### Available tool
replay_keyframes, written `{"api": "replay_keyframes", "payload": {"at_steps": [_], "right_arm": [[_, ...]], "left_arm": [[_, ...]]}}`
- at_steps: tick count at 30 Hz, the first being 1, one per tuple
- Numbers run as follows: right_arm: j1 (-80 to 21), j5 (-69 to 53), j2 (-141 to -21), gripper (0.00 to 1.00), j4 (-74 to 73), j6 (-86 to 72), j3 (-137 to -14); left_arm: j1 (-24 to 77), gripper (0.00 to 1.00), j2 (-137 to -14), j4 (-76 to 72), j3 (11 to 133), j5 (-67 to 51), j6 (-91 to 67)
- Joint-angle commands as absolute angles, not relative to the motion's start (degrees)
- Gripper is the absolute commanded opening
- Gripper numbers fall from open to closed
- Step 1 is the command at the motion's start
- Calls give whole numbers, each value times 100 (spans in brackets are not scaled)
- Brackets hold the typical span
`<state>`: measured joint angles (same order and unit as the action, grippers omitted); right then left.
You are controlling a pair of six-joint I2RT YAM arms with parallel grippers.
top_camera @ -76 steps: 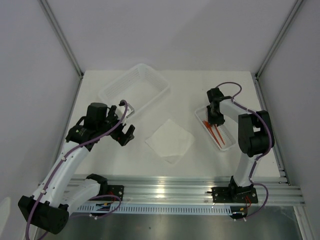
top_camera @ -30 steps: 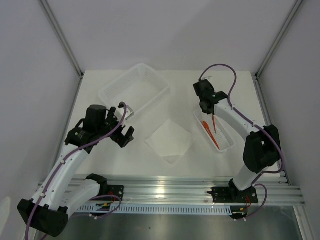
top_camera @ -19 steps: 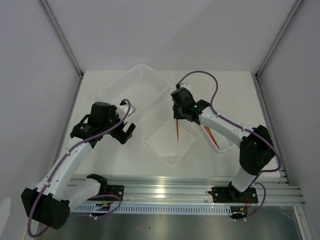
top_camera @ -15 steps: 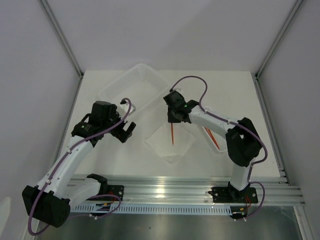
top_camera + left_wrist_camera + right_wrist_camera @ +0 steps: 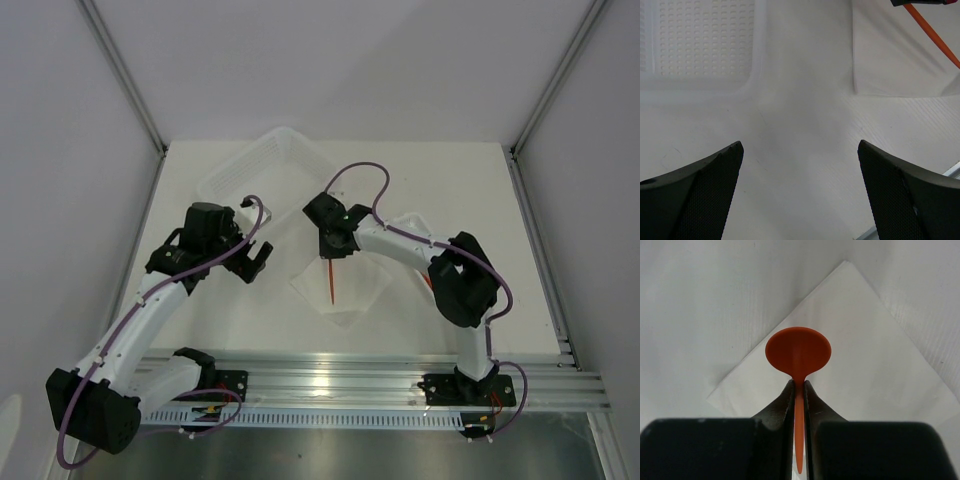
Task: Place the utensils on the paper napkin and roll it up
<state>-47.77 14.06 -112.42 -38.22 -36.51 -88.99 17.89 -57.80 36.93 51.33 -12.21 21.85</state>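
My right gripper (image 5: 330,247) is shut on an orange-red spoon (image 5: 331,280) and holds it over the white paper napkin (image 5: 352,290). In the right wrist view the spoon's round head (image 5: 798,351) sticks out past the closed gripper (image 5: 798,386), above the napkin (image 5: 870,360). My left gripper (image 5: 251,264) is open and empty over bare table left of the napkin. In the left wrist view the gripper (image 5: 800,150) is wide open, with the napkin's corner (image 5: 895,60) and the spoon's handle (image 5: 935,39) at the upper right. Other utensils are hidden behind my right arm.
A large white mesh basket (image 5: 262,172) stands at the back left and shows in the left wrist view (image 5: 700,45). A narrow white tray (image 5: 408,221) lies right of the napkin, mostly covered by my right arm. Walls close in both sides.
My right gripper lifted the spoon from the tray and carried it left to above the napkin. My left arm shifted only slightly and stayed open.
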Motion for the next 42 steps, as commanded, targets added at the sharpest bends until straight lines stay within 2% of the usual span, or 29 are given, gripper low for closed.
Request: {"api": "replay_keyframes", "payload": {"at_steps": [1, 42], "right_arm": [[-4825, 1600, -11373, 0, -3982, -3858, -8974], [-4500, 1459, -11523, 0, -3753, -3595, -8323]], "left_arm": [[1819, 100, -5801, 3533, 5098, -1327, 2057], [1819, 100, -5818, 3489, 4957, -1362, 2083]]}}
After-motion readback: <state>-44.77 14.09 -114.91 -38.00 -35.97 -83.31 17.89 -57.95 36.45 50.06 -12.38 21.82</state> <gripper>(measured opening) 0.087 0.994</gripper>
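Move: The paper napkin spreads out under my right hand, which still holds the orange spoon; the napkin's middle is about 3 cm right, 4 cm back and 7 cm below. The white tray lies some 23 cm to the right and 2 cm ahead of this hand, the big white basket about 14 cm left and 20 cm ahead, both also lower. From my idle left hand, the napkin's middle is roughly 18 cm right, 1 cm ahead and 16 cm down. Keeping the spoon pinched at its neck, handle trailing back towards my base, I lower my right hand about 5 cm towards the napkin. As it sinks I carry it some 4 cm to the right, mostly in the later part, to bring the spoon over the napkin's middle line; the wrist tips only slightly and the fingers stay shut. ##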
